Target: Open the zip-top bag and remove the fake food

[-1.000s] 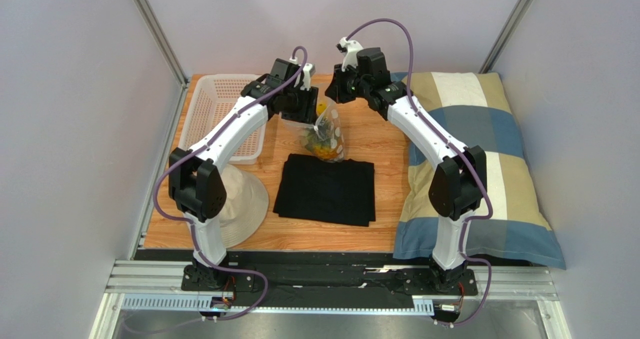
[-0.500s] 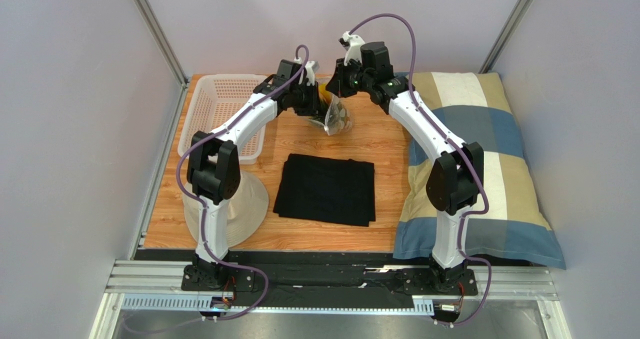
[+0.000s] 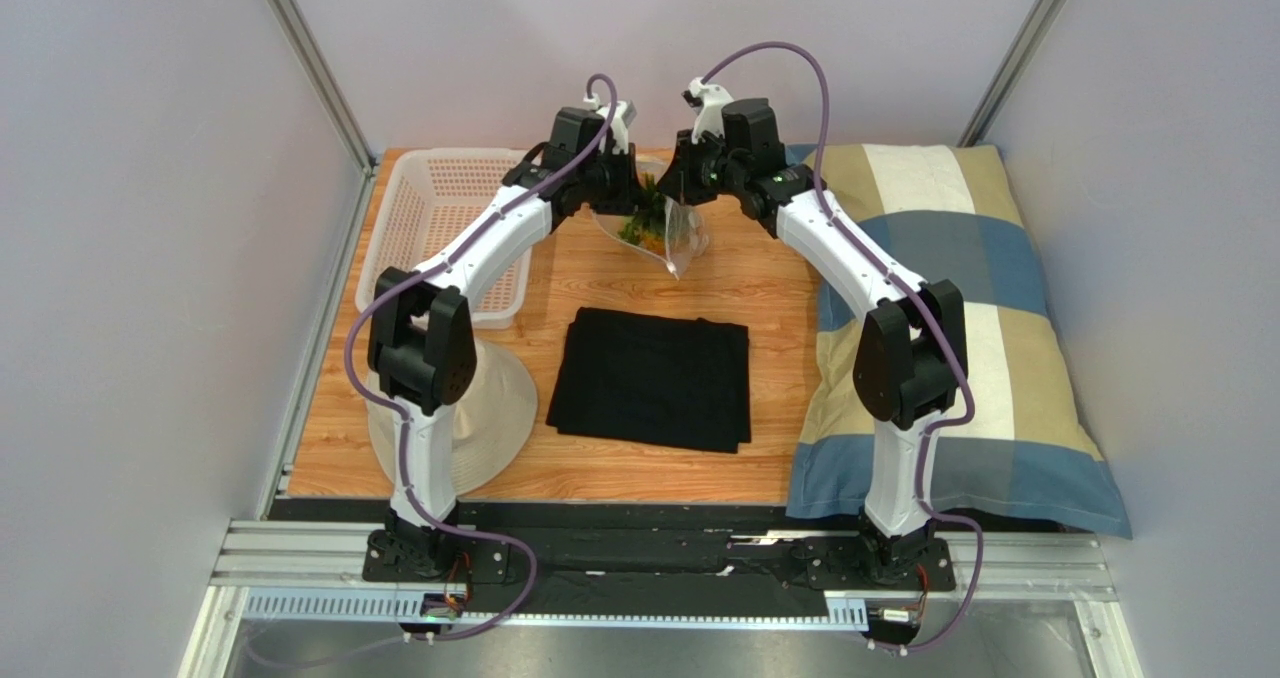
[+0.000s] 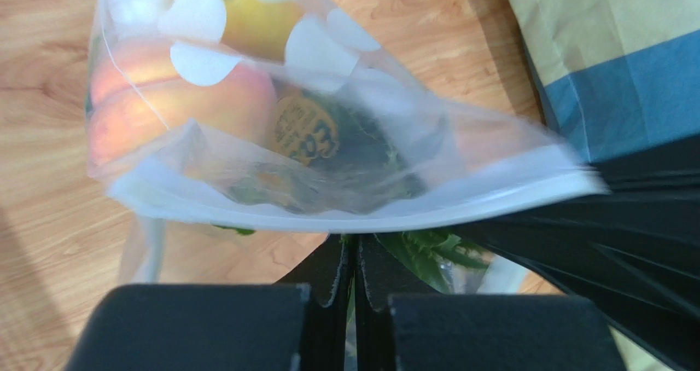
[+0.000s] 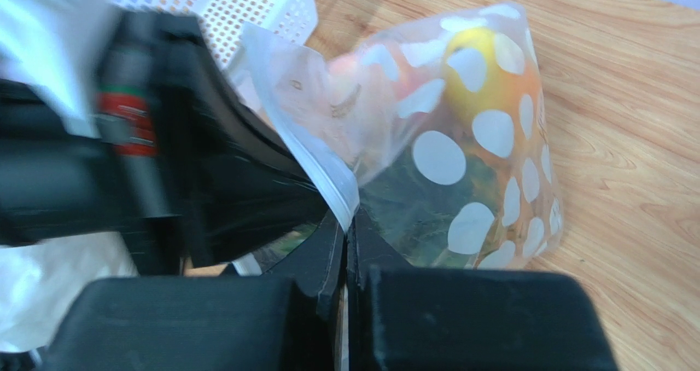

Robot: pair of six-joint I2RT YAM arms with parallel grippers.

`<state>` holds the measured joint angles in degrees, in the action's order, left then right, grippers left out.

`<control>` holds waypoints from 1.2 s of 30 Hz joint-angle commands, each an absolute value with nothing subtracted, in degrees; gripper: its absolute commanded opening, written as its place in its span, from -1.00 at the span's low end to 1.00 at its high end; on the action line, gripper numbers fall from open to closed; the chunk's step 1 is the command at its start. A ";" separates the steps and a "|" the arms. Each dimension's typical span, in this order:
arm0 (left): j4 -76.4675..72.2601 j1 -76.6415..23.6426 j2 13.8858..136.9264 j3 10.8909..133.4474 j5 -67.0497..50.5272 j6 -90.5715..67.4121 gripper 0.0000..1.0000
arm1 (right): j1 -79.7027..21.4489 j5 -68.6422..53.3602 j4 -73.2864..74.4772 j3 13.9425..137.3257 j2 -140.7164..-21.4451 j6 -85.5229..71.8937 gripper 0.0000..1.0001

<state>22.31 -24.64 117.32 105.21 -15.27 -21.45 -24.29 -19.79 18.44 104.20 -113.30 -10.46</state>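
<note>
The clear zip-top bag with white polka dots hangs between both grippers above the far middle of the table. My left gripper is shut on one lip of its mouth. My right gripper is shut on the other lip. The mouth is pulled apart. The fake food lies inside the bag: a peach, a yellow piece, a dark pineapple and green leaves.
A white perforated basket stands at the far left, with a beige hat in front of it. A folded black cloth lies mid-table below the bag. A checked pillow fills the right side.
Both grippers lifted the bag from the cloth's far edge and carried it farther back. The two sides of its mouth have spread apart, and green leaves now show at the opening.
</note>
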 commanded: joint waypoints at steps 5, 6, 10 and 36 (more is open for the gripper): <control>23.64 -24.61 108.12 110.14 -10.20 -17.06 -1.00 | -23.12 -8.89 15.91 101.08 -112.15 -7.38 -1.00; 23.64 -24.52 107.58 109.17 -10.02 -16.79 -1.00 | -22.68 -8.70 15.82 100.81 -112.06 -7.73 -1.00; 20.31 -24.35 104.60 102.32 -9.49 -16.96 -1.00 | -21.01 -9.41 13.98 98.53 -111.09 -7.56 -1.00; 27.59 -30.15 113.29 108.02 -2.90 -14.59 0.38 | -20.39 -16.96 14.15 98.70 -109.86 -11.51 -1.00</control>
<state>27.03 -30.41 113.60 106.67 -8.32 -16.21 -20.36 -16.60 15.59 98.28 -113.25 -11.14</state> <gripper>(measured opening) 0.700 0.010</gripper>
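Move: The leafy fake food in the bag lies just under the shut left fingertips, about 2 cm to their right, 1 cm back and 5 cm below. The peach in the bag sits some 8 cm ahead of the left hand, about level sideways and 8 cm lower; the white basket is roughly 28 cm to its left, 2 cm back and 15 cm below. From the right hand, which pinches the zip rim, the leafy food is about 4 cm left, 2 cm back and 8 cm below. Lift the shut left gripper about 9 cm off the leaves, easing left and back, then open it wide while swinging it some 5 cm right, and sink about 6 cm with spread fingers over the bag's mouth towards the leafy food. Meanwhile keep the right pinch on the zip rim and draw it right and down, slightly forward, turning a little clockwise, then hold still. ##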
